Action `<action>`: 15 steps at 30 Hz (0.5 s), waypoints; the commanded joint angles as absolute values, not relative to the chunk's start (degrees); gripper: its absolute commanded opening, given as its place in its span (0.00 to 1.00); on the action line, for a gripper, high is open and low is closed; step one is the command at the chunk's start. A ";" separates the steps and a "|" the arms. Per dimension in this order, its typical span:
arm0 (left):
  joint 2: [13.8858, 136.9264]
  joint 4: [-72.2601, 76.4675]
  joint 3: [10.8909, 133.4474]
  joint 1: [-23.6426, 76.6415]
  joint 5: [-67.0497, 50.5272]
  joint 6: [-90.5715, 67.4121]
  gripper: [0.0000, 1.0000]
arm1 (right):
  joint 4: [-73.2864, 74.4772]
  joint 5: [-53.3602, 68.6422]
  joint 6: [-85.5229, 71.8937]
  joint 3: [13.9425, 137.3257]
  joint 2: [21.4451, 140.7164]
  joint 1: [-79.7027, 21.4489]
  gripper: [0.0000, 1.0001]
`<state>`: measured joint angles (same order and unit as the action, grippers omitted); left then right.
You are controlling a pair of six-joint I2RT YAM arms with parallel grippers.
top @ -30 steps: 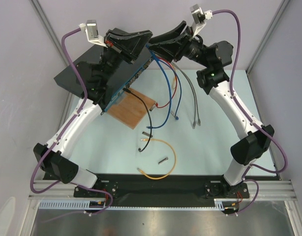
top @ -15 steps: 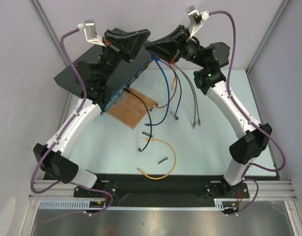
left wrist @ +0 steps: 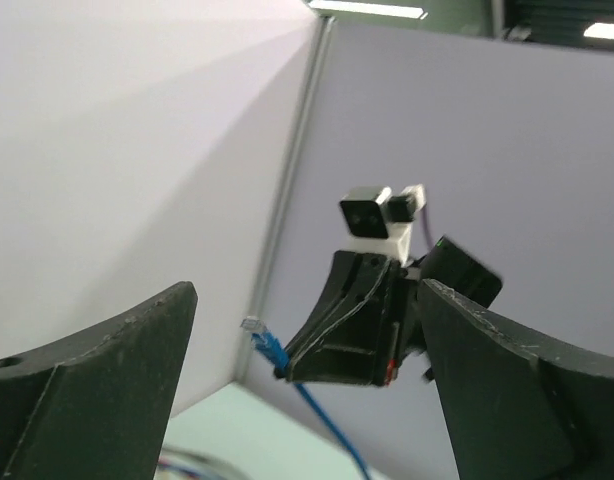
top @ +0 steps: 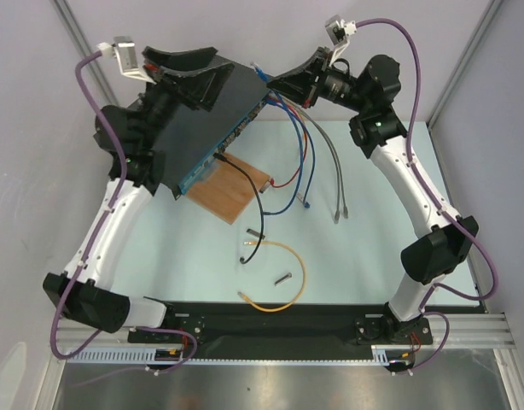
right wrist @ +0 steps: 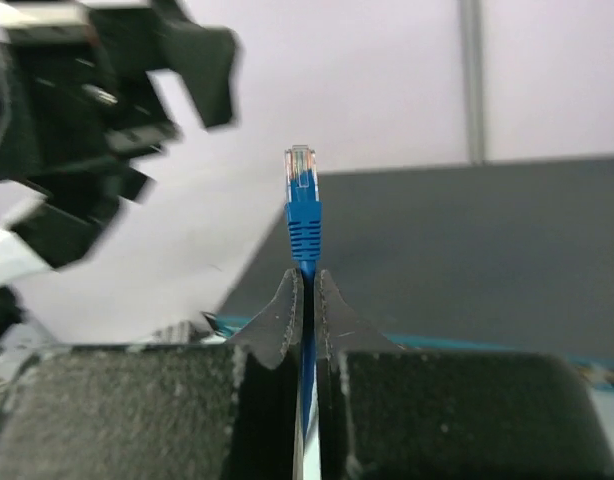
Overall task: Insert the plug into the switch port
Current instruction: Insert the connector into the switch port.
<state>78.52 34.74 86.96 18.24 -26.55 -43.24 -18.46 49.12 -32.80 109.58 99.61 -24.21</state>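
Note:
The switch (top: 202,120) is a flat dark box lying at an angle at the back left, its blue port face (top: 221,147) turned toward the table's middle. My right gripper (top: 275,83) hovers at the switch's far right corner, shut on a blue cable just below its plug (top: 259,69). In the right wrist view the plug (right wrist: 303,195) stands straight up out of the pinched fingertips (right wrist: 305,290), with the switch's dark top (right wrist: 467,240) behind it. My left gripper (top: 196,73) is open above the switch's back edge; between its fingers (left wrist: 97,380) I see the plug (left wrist: 262,340).
A brown wooden board (top: 241,190) lies in front of the switch. Blue, red and grey cables (top: 339,184) hang from the switch's right end. A black cable (top: 258,218), an orange cable (top: 288,273) and a small metal cylinder (top: 283,278) lie mid-table. Walls close off the back and sides.
My left gripper has opened and swung back to the left, away from the right gripper. The right gripper has closed on the blue cable and shifted slightly.

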 commanded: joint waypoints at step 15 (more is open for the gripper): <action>71.20 -10.72 92.99 13.89 -38.33 -1.15 1.00 | 46.48 21.81 21.52 135.26 106.51 -24.70 0.00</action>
<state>74.11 -4.49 92.60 13.96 -39.18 -8.16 35.55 29.78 12.45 133.16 102.00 -24.49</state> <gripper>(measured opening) 0.989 0.029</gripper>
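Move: The switch port by the seated blue plugs, where the right hand's blue plug is bound, lies some 26 cm ahead of that hand, 1 cm to its left and about 35 cm below. The seated grey plugs are about 4 cm farther out than that port and 3 cm to the right of it; the black cable's plug is roughly 7 cm ahead of the right hand, 15 cm left, equally low. From the left hand the port is about 29 cm ahead, 7 cm right, 41 cm below. Swinging right, forward and a little down by roughly 5, 4 and 3 cm, the right hand carries the pinched blue plug towards the ports, rolling right side down and turning clockwise some 25 degrees so the fingers come round from leftward to forward-left. The left hand, empty and wide open, sinks about 8 cm while its left side rolls up and its fingers tip down to nearly level. ##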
